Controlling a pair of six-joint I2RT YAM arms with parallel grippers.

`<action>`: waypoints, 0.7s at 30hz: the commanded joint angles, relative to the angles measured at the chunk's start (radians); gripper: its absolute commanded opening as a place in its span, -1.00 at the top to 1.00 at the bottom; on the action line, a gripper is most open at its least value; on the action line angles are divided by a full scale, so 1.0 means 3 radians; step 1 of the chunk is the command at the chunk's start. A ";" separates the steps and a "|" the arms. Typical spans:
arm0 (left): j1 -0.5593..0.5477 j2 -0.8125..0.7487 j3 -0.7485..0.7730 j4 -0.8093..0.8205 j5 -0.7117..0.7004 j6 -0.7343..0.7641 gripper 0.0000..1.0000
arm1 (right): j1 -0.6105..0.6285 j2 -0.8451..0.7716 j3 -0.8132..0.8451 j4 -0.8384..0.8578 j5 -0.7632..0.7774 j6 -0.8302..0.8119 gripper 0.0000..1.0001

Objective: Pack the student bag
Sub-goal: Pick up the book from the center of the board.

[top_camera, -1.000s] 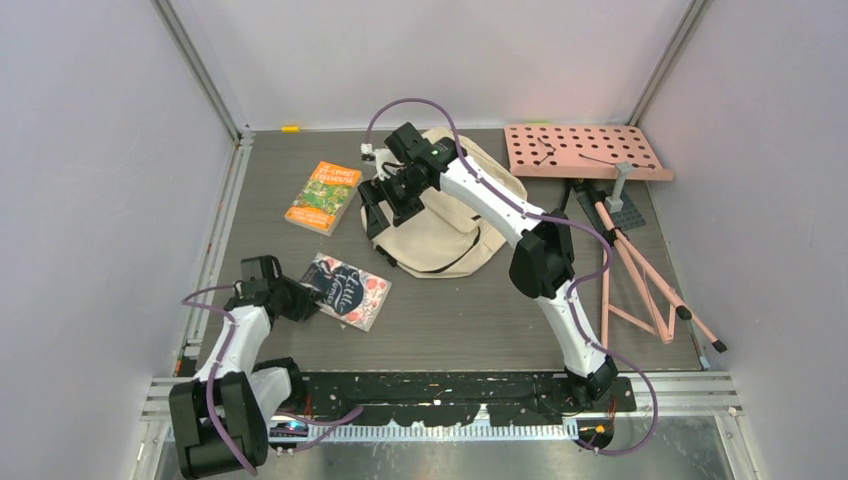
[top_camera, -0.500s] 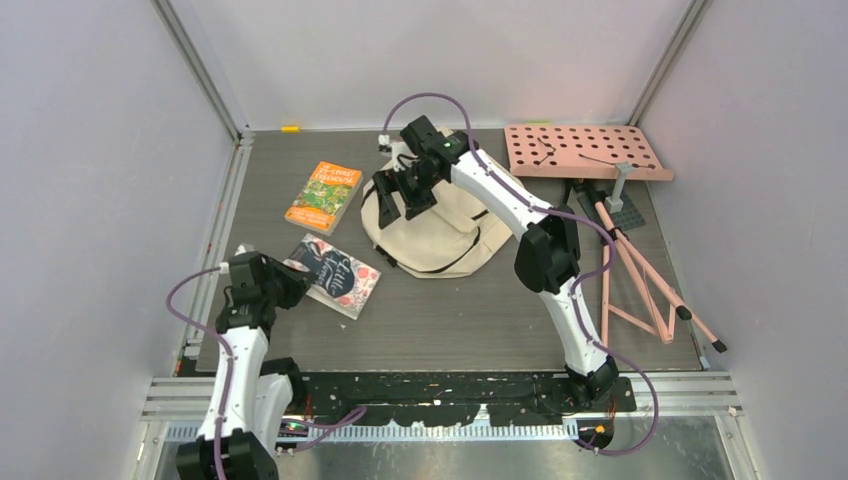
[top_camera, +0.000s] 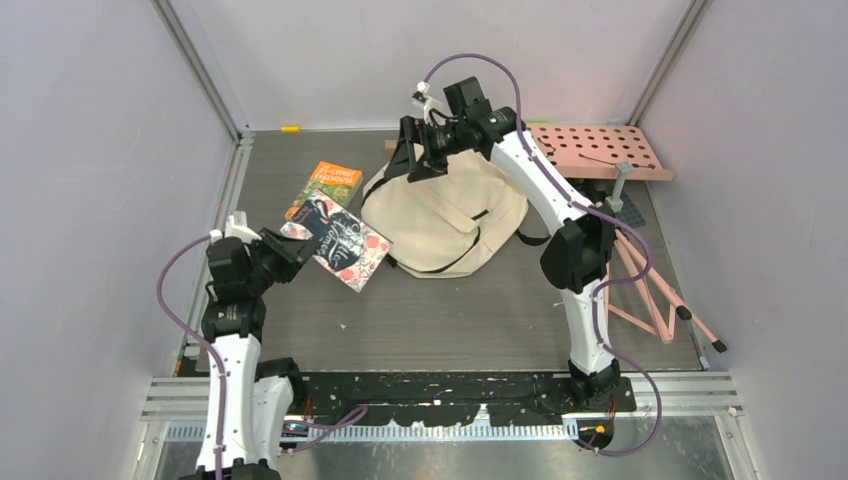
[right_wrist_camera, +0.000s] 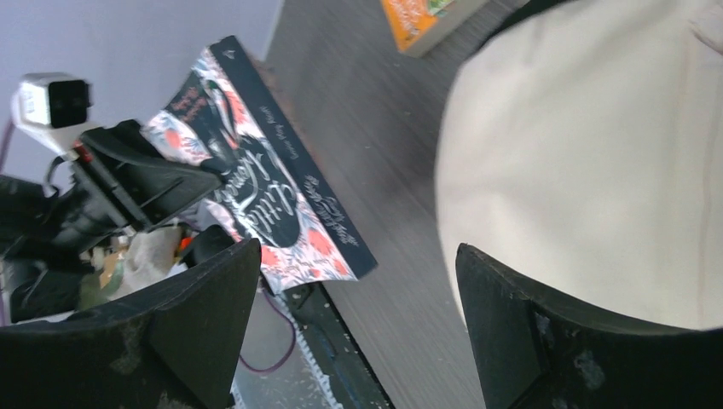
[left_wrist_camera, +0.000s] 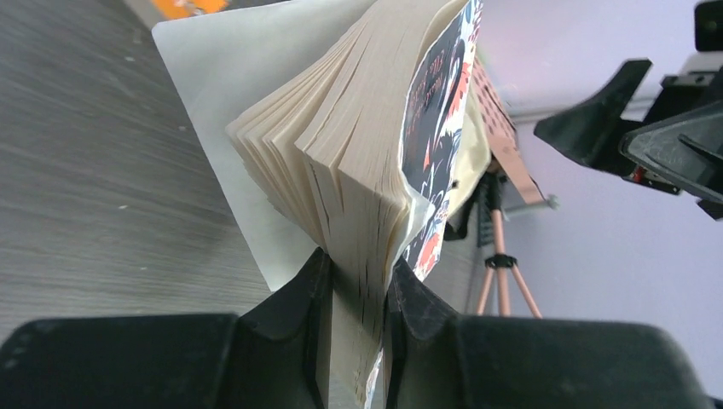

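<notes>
The student bag (top_camera: 445, 215) lies flat in the middle of the table, cream with black straps; in the right wrist view the student bag (right_wrist_camera: 597, 145) fills the right side. My left gripper (top_camera: 287, 250) is shut on the page edge of a dark floral book (top_camera: 338, 240), held off the table just left of the bag. In the left wrist view the book (left_wrist_camera: 358, 153) fans out above my left gripper (left_wrist_camera: 358, 277). My right gripper (top_camera: 423, 163) hovers open over the bag's far left corner, and nothing sits in my right gripper (right_wrist_camera: 358, 281). An orange book (top_camera: 327, 182) lies behind, partly covered.
A pink perforated board (top_camera: 590, 150) stands at the back right, with a folded pink tripod (top_camera: 640, 280) and a small grey plate (top_camera: 615, 208) along the right side. Walls close in the left, back and right.
My left gripper has lifted the floral book off the table, almost straight up, and from above it now covers the orange book's corner. The right arm has risen toward the back right, and the bag spread out.
</notes>
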 commanded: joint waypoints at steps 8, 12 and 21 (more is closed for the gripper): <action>0.0019 0.0294 0.0338 0.1103 0.0845 -0.0405 1.00 | 0.0284 -0.0147 -0.0084 0.0013 -0.0530 -0.0092 -0.81; 0.0021 0.0347 0.0292 0.1384 0.0891 -0.0575 1.00 | 0.0354 -0.0116 -0.0211 -0.0049 -0.0556 -0.0193 -0.81; 0.0021 0.0532 0.0300 0.1709 0.1008 -0.0702 1.00 | 0.0432 0.0017 -0.0095 0.0048 -0.0787 -0.0059 -0.62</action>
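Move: The left hand still pinches Little Women by its page edge, the book's middle about 3 cm ahead, 6 cm right and roughly level with it. From the open right hand that middle lies some 10 cm back, 16 cm left and 6 cm lower. The backpack lies about 1 cm ahead, 6 cm right and 22 cm below the right hand; the orange book about 5 cm ahead, 24 cm left and 23 cm below. Back and to its left, about 9 cm in all, the right hand swings with fingers wide open towards the spine of Little Women, turning some 15 degrees counter-clockwise and coming close, contact not visible. Meanwhile the left hand keeps its pinch and lifts the book, drifting forward and right while its fingers tip up and it turns slightly clockwise. ##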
